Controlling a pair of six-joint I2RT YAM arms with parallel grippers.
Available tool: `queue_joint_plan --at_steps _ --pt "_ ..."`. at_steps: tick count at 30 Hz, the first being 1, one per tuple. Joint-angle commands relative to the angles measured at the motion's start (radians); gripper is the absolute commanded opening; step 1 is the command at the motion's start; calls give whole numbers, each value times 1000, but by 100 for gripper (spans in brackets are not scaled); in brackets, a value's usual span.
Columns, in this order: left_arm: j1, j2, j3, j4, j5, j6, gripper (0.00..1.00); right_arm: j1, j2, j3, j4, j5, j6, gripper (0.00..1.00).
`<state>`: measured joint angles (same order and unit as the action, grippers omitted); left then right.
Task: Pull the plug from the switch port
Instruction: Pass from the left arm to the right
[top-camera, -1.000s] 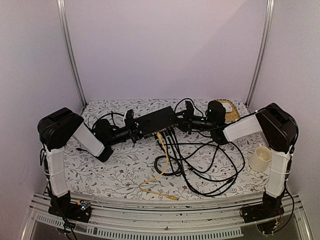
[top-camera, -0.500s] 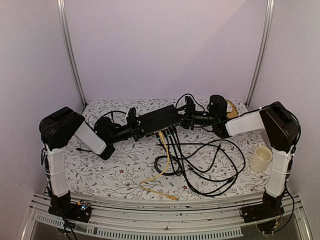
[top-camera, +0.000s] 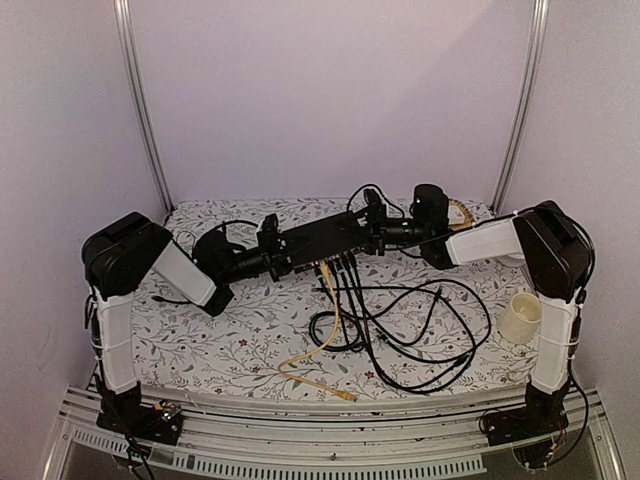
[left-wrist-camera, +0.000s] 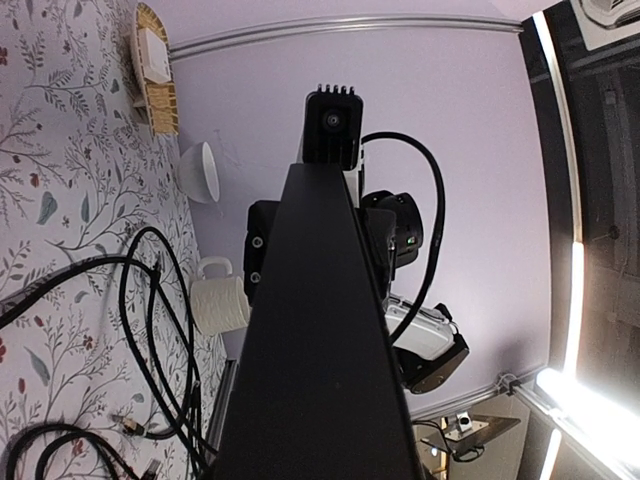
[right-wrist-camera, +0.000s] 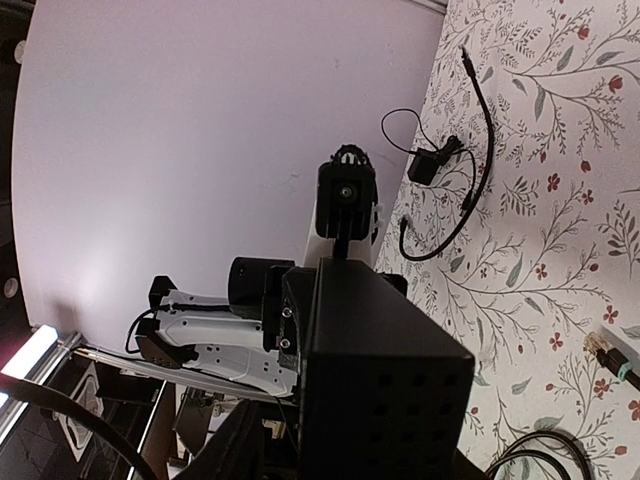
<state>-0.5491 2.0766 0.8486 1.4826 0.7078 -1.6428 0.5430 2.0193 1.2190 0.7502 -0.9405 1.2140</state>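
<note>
The switch (top-camera: 320, 238), a flat black box, hangs above the table between my two grippers. My left gripper (top-camera: 278, 255) is shut on its left end, and its dark top (left-wrist-camera: 325, 350) fills the left wrist view. My right gripper (top-camera: 372, 230) is at the right end. There the perforated end face (right-wrist-camera: 385, 390) stands close, with one finger (right-wrist-camera: 235, 445) a little off its side, so the jaws look open. Several plugs (top-camera: 330, 264) sit in the ports along the near edge. A yellow cable (top-camera: 326, 300) and several black ones hang from them.
A tangle of black cables (top-camera: 400, 330) lies on the flowered cloth under the switch, and the yellow cable's loose end (top-camera: 340, 393) is near the front. A cream mug (top-camera: 520, 318) stands right, a wicker basket (top-camera: 460, 215) back right, a white bowl (left-wrist-camera: 203, 172) near it, a black adapter (right-wrist-camera: 425, 165) back left.
Both arms have carried the switch slightly up and toward the back. The right gripper's jaws have widened at the switch's right end. The left grip is unchanged.
</note>
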Motion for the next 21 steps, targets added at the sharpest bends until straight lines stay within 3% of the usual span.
queue_joint_plan --at_steps 1,11,14,16,21 --pt "-11 -5 26 61 21 -23 0 6 22 45 -4 -37 -14 45" --pt "-10 8 60 29 35 -4 0 43 59 70 -56 -89 -1 34" --pt "-9 7 56 28 38 4 0 50 57 70 -71 -91 1 21" --pt "-9 5 50 28 38 9 0 49 53 66 -76 -90 4 5" --pt "5 -1 19 35 22 15 3 49 37 38 -25 -77 22 2"
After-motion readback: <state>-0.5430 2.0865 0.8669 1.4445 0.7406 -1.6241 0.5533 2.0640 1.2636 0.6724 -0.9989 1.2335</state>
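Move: Level with the right hand's parted fingers, the switch's middle lies about 10 cm to the left and 1 cm back, its right end nearly between the pads. Along its near edge, the black plugs sit some 6 cm back and 6 cm left, and the yellow plug some 6 cm back and 10 cm left, both about 2 cm lower. From the left hand, still gripping the other end, the switch's middle is about 9 cm right and 2 cm ahead. Easing down about 2 cm and 1 cm leftward onto the free right end of the switch, the right hand turns a few degrees, rolling about its fingers and swinging counter-clockwise, while its half-open fingers close and pinch that end; then it stays there. The left hand keeps its grip on the left end and barely shifts. ##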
